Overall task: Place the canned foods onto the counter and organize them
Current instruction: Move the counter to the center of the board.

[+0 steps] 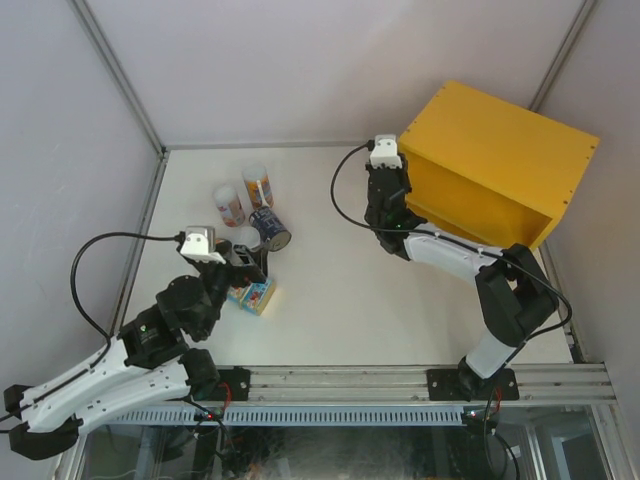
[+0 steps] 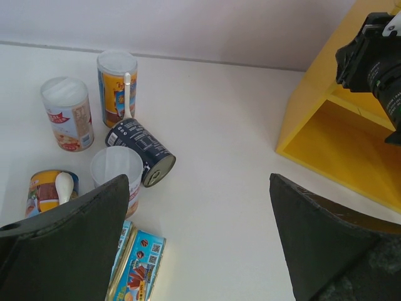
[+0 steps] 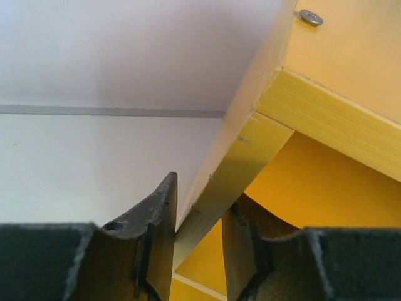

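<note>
The yellow counter (image 1: pixel 500 150) stands at the back right, its open front and inner shelf (image 2: pixel 351 141) showing in the left wrist view. My right gripper (image 3: pixel 200 194) is shut on the front edge of the counter's left wall (image 3: pixel 235 160); seen from above, the right gripper (image 1: pixel 398 200) sits at that corner. The canned foods cluster at the left: an upright orange-blue tube (image 2: pixel 117 84), a white-pink tube (image 2: pixel 67 113), a dark steel can (image 2: pixel 141 150) on its side, another white-lidded tube (image 2: pixel 116 169), an orange tube (image 2: pixel 47 191) lying down, and flat blue tins (image 2: pixel 138 266). My left gripper (image 2: pixel 199 182) hangs open beside them, holding nothing.
Grey walls close the table on three sides. An aluminium rail (image 1: pixel 400 380) with both arm bases runs along the near edge. Bare white tabletop (image 1: pixel 330 280) lies between the cans and the counter.
</note>
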{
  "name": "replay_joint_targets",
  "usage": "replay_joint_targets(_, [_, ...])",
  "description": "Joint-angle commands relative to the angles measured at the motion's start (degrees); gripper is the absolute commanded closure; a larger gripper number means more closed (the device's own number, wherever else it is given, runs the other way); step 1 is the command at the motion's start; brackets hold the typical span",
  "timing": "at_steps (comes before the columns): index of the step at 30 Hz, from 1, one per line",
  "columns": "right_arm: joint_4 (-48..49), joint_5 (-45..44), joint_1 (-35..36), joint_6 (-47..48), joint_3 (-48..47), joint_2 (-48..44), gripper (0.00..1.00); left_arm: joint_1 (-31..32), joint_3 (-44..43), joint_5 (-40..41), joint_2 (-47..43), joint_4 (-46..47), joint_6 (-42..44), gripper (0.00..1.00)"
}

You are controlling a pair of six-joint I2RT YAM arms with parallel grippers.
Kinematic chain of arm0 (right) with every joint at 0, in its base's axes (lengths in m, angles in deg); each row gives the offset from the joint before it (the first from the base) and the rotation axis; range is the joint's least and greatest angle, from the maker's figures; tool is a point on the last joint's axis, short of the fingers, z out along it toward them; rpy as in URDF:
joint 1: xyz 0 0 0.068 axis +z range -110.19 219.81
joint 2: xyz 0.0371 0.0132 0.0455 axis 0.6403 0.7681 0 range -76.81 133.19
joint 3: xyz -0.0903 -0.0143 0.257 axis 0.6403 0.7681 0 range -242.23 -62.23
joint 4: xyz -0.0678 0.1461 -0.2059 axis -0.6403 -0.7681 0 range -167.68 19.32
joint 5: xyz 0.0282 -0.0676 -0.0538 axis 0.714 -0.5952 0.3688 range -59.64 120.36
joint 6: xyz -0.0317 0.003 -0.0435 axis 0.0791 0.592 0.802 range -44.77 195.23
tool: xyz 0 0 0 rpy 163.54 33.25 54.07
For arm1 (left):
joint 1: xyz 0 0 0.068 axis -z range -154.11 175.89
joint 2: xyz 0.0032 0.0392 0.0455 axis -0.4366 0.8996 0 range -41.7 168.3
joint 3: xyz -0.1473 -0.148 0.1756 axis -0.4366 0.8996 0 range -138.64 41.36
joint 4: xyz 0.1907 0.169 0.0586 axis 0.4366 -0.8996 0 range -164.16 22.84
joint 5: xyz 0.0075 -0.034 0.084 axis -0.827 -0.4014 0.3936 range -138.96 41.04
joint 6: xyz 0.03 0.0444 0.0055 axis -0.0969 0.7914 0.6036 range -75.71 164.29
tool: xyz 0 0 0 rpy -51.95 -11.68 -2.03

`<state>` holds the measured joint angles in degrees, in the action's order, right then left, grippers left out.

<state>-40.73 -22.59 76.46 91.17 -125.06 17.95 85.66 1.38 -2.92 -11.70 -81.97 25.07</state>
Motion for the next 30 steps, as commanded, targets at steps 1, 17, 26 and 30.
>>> replay_joint_targets(1, [0.72,16.21,5.37,4.52,-3.73,1.14,1.00,-0.06,0.96,2.61,-1.57,-0.07,-1.01,0.04])
replay_joint_targets(17, [-0.07,17.01,16.91,4.31,-5.29,1.88,1.00,-0.93,0.14,10.59,-5.20,-8.23,-7.60,0.04])
replay_joint_targets(26, [-0.68,16.25,23.22,4.08,-6.78,1.68,1.00,-6.30,-1.62,7.66,-3.87,-13.47,-12.58,0.04])
replay_joint_targets(30, [-1.83,16.28,25.78,3.31,-6.78,1.11,1.00,-9.06,-1.62,6.18,-4.31,-13.62,-12.99,0.03])
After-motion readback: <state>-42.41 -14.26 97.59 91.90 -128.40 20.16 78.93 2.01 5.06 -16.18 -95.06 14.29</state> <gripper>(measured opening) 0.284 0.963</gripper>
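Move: The right hand already pinches the counter's left front upright near its top; the counter's middle lies about 17 cm to its right, level with it, 10 cm down. The board's center is some 15 cm left and 11 cm back; the dark can lies 33 cm left and 7 cm back, the orange can 37 cm left, straight level. From the left hand, the counter's middle is roughly 46 cm right and 22 cm ahead, 13 cm lower. Right hand drags the pinched counter 19 cm left, curving back, turning 30 degrees counter-clockwise; left hand shifts left. ##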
